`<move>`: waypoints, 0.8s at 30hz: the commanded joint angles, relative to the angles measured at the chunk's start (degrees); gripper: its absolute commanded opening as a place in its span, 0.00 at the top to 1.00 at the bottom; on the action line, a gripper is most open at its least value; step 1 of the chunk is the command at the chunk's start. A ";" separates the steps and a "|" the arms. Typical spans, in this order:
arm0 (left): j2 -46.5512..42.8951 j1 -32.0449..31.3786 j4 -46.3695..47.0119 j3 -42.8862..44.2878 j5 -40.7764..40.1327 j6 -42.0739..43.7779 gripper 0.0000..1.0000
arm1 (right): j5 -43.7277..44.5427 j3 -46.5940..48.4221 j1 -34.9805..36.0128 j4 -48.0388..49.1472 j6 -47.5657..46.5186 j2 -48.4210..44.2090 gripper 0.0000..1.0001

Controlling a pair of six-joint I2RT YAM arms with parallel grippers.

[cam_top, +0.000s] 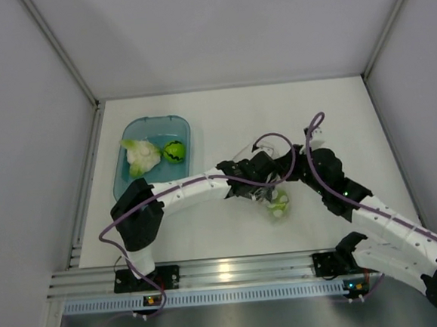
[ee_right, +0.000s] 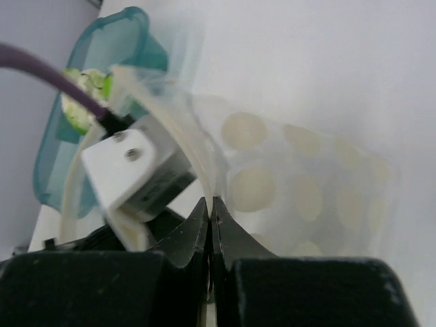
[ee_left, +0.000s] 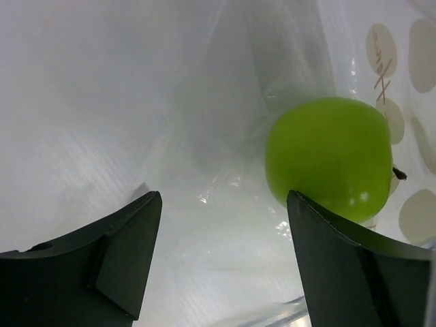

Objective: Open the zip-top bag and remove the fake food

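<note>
The zip-top bag [cam_top: 257, 154] is a clear dotted pouch in the middle of the table. My left gripper [ee_left: 223, 204] is inside it and open, with only plastic film between its fingers. The plain lime-green ball [ee_left: 330, 157] lies just ahead of the right finger, still in the bag [ee_left: 204, 102], and also shows in the top view [cam_top: 280, 202]. My right gripper [ee_right: 210, 201] is shut on the bag's upper rim [ee_right: 197, 146] and holds it up. The white-and-green leafy lump [cam_top: 141, 156] and the striped green ball [cam_top: 174, 151] lie in the teal tub.
The teal tub [cam_top: 154, 120] stands at the back left, near the left wall. White enclosure walls bound the table on three sides. Both arms meet over the bag, and a purple cable [cam_top: 281, 137] loops above them.
</note>
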 commanded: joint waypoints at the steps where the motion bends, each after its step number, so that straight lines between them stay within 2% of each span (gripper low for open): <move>1: -1.53 -2.18 3.31 4.29 0.13 -1.24 0.20 | 1.98 -2.52 -5.83 -7.16 -5.01 -1.87 1.00; 4: -2.14 -2.18 4.10 4.38 -0.32 -1.68 0.22 | -0.39 -2.43 -7.94 -9.19 -6.51 -4.16 1.00; 5: -2.14 -2.18 4.45 4.47 -0.05 -1.51 0.26 | -1.54 -2.26 -8.39 -9.28 -6.86 -4.77 1.00; 6: -2.05 -2.18 4.45 4.55 -0.14 -1.42 0.31 | -2.68 -1.73 -8.83 -9.45 -7.21 -4.86 1.00; 8: -1.79 -2.18 4.37 4.73 0.30 -0.89 0.56 | -3.83 -1.12 -9.62 -9.80 -7.39 -4.86 1.00; 11: -1.62 -2.18 4.45 4.47 -0.23 -1.15 0.58 | -4.27 -0.32 -9.80 -10.07 -7.57 -4.78 1.00; 14: -1.18 -2.09 4.37 5.17 -0.49 -1.68 0.71 | -7.25 -0.50 -9.80 -8.32 -6.95 -4.86 1.00; 19: 0.05 -2.18 4.54 9.20 -0.14 -3.61 0.71 | -11.99 -4.36 -9.89 -1.82 -2.56 -5.65 1.00; 20: 0.66 -2.09 4.98 9.65 0.03 -3.96 0.71 | -12.61 -5.41 -9.80 3.24 -1.60 -6.52 1.00; 24: 2.16 -2.09 8.48 10.44 3.54 -5.98 0.66 | -12.71 -8.50 -9.89 7.43 2.19 -8.64 1.00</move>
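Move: The green fake fruit in the bag lies about 5 cm to the left hand's right, 2 cm nearer the base and some 4 cm below its open fingers. The bag rim pinched by the right fingers is roughly 4 cm ahead of the left hand, 2 cm to its right and 11 cm above. From the right hand the fruit is about 6 cm back, level sideways and 14 cm down. The right fingers keep their pinch on the bag rim, carrying it about 5 cm right and a little down, then easing back some 2 cm left. The left fingers close more than halfway without gripping the fruit as that hand drifts right, then it climbs, ending about 5 cm right and 5 cm up, beside the right fingertips, its wrist rolling about 10 degrees. ##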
